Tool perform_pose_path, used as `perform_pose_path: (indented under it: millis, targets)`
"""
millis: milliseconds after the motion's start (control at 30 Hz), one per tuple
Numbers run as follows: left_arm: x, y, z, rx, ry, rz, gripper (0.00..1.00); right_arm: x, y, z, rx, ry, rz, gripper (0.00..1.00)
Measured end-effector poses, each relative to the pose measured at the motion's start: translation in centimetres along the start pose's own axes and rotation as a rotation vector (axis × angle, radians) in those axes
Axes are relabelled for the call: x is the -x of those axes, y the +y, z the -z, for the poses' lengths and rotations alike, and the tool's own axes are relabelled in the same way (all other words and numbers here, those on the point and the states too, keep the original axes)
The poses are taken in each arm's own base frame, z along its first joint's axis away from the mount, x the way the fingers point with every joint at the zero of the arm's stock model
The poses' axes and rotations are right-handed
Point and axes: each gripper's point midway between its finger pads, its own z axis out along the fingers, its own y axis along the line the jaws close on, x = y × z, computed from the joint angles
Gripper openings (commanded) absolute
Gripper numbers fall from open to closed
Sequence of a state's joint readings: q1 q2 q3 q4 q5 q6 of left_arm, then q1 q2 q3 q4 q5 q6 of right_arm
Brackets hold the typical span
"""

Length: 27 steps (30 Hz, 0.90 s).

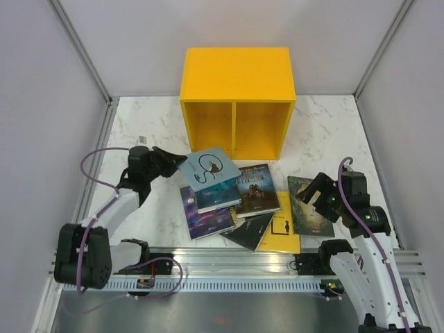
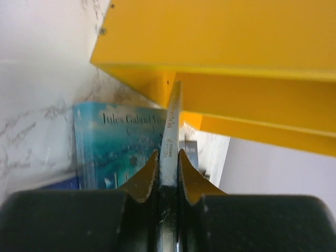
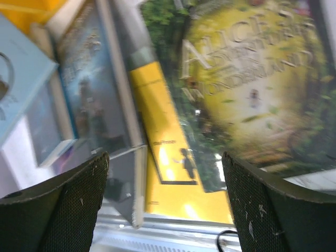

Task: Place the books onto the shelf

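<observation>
The yellow shelf (image 1: 236,76) stands at the back with two open compartments, and it fills the upper right of the left wrist view (image 2: 236,42). My left gripper (image 1: 178,164) (image 2: 168,157) is shut on the edge of the light blue cat book (image 1: 210,165) (image 2: 172,121), which is tilted up off the pile. Under it lie a teal book (image 1: 218,192) (image 2: 115,147), a purple book (image 1: 205,220), a dark one (image 1: 254,187), a black one (image 1: 246,232) and a yellow book (image 1: 283,232) (image 3: 163,131). My right gripper (image 1: 311,197) (image 3: 165,173) hangs open over the green Alice book (image 1: 305,211) (image 3: 252,84).
The aluminium rail (image 1: 229,260) runs along the table's near edge, just in front of the yellow and black books. Grey walls close in the marble table (image 1: 146,125) on three sides.
</observation>
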<state>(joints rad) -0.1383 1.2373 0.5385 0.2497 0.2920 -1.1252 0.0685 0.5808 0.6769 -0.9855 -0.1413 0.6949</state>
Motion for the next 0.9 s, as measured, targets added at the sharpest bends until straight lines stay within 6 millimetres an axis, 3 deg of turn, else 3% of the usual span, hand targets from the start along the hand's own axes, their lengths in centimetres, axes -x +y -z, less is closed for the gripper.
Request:
perform_pose_path:
  millis: [167, 333, 467, 633, 800, 900]
  targets:
    - [-1.1, -1.7, 4.0, -0.015, 0.020, -0.064, 0.02, 1.1, 5.3, -0.1, 0.219, 0.043, -0.036, 0.91]
    - [-1.8, -3.2, 6.8, -0.016, 0.049, -0.096, 0.02, 2.4, 10.8, 0.0, 0.418, 0.068, -0.099, 0.91]
    - [-1.8, -4.8, 8.1, 0.021, 0.087, -0.139, 0.02, 1.6, 15.9, 0.1, 0.524, 0.139, -0.044, 0.90]
    - [0.2, -8.3, 8.3, 0.059, 0.097, -0.251, 0.02, 0.0, 20.8, -1.1, 0.566, 0.205, 0.048, 0.89]
    - [2.6, -11.9, 6.6, 0.074, 0.080, -0.363, 0.02, 0.1, 22.6, -2.4, 0.553, 0.211, 0.080, 0.89]
    - [2.3, -12.8, 5.0, 0.092, 0.105, -0.420, 0.02, -0.3, 24.0, -2.8, 0.563, 0.220, 0.115, 0.88]
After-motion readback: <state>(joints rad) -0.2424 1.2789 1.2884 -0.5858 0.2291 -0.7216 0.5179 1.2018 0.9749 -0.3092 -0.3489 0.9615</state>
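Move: The left hand already grips the light-blue book by its left edge; the shelf's left opening lies about 9 cm ahead, 8 cm to the right and 1 cm higher. The 20,000 Leagues book is some 5 cm back, 11 cm right, 10 cm below it. From the empty right hand, the light-blue book's middle is roughly 31 cm left, 11 cm ahead and 3 cm lower; Wuthering Heights lies 16 cm left, 9 cm ahead, the Alice book 3 cm ahead, straight below, both some 10 cm down. Upward, by about 14 cm, goes the left hand with the light-blue book still pinched, first drawing back some 6 cm and then coming forward again as the wrist rolls its left side up and turns a little clockwise. The right hand, fingers kept wide open, sweeps left, forward and up from over the Alice book towards the light-blue book's free side, rolling its left side up and turning counter-clockwise, and stops short of touching it. ##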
